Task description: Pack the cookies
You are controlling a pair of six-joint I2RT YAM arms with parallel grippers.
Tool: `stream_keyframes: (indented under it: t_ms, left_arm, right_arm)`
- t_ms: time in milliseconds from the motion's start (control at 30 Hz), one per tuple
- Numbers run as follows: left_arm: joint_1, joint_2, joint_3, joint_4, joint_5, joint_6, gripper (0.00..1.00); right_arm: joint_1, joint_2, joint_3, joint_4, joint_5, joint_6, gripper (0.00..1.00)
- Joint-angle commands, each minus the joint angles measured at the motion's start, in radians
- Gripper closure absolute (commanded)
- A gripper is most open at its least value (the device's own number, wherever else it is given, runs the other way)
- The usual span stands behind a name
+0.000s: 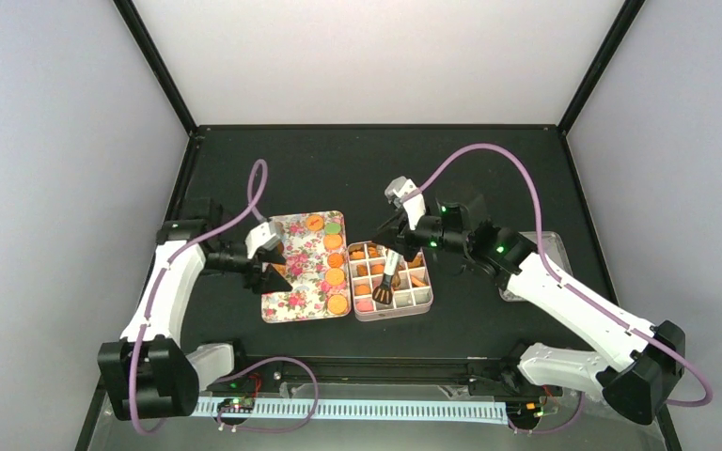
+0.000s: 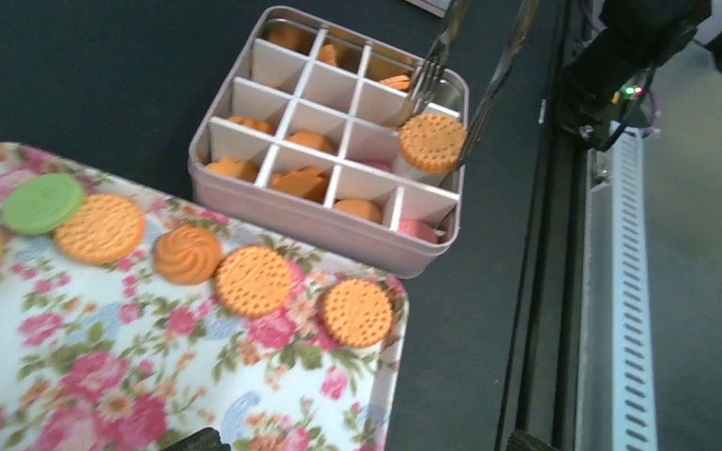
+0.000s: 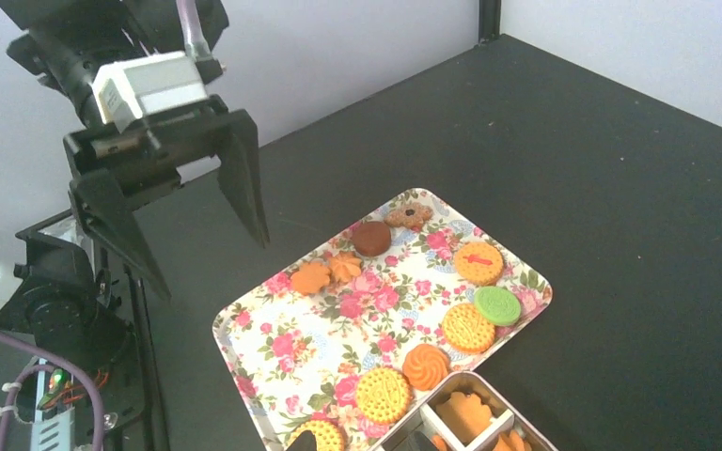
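Several round cookies (image 1: 336, 278), mostly orange with one green, lie along the right side of the flowered tray (image 1: 296, 272). A divided tin (image 1: 390, 280) beside it holds more in its cells. My right gripper (image 1: 404, 246) is shut on metal tongs (image 1: 387, 282). The tongs (image 2: 442, 47) pinch one dotted orange cookie (image 2: 431, 141) above the middle of the tin's near row. My left gripper (image 1: 273, 268) hovers open over the tray's left part (image 2: 103, 357) with nothing between its fingers. Loose cookies (image 3: 467, 327) and the tray (image 3: 291, 348) also show in the right wrist view.
A pale see-through container (image 1: 547, 246) lies at the right, partly behind my right arm. The black rail with a white slotted strip (image 1: 357, 409) runs along the table's near edge. Dark table surface (image 1: 338, 169) stretches behind the tray.
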Motion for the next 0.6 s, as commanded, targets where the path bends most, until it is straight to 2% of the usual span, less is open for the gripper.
stream_keyframes:
  t_ms: [0,133,233,333,500,567]
  left_arm:
    - [-0.118,-0.015,-0.027,0.166,0.039,-0.131,0.21]
    - [-0.238,-0.023,-0.055,0.303,0.044,-0.275,0.21]
    - [-0.337,-0.028,-0.077,0.399,0.028,-0.368,0.21]
    - [-0.426,-0.006,-0.086,0.514,0.034,-0.491,0.2]
    - [-0.563,0.072,-0.108,0.83,0.053,-0.784,0.21]
    - [-0.632,0.126,-0.101,0.916,0.05,-0.857,0.21]
  right_arm:
    - [-0.005,-0.02,0.024,-0.006,0.002,-0.007,0.87]
    - [-0.005,-0.027,0.003,0.005,-0.019,0.007,0.87]
    - [-0.004,-0.029,-0.012,0.01,-0.049,0.008,0.81]
    - [-0.005,-0.031,-0.027,0.016,-0.035,0.018,0.8]
    - [-0.004,-0.05,-0.085,0.08,-0.013,0.039,0.8]
    - [-0.005,-0.058,-0.103,0.101,-0.002,0.046,0.8]
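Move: The round cookie pinched in the tongs hangs about 21 cm to the left hand's right, 1 cm back and 13 cm lower; the box's middle is some 23 cm right, 3 cm ahead, and the flowered tray's middle 4 cm right, 6 cm ahead, both roughly 17 cm below. For the right hand, the compartment lies about 5 cm back, 2 cm left and 25 cm down, with the pink cookie 5 cm left of that compartment. The open, empty left hand sweeps about 12 cm to the right over the tray towards the box and the cookie in the tongs, its height nearly unchanged, swinging roughly 15 degrees clockwise while its fingers stay wide and touch nothing. The right hand keeps its grip on the tongs and, after a brief hover, sinks about 2 cm and eases slightly back, lowering the pinched cookie towards the near-row compartment second from the left, beside the pink cookie. ##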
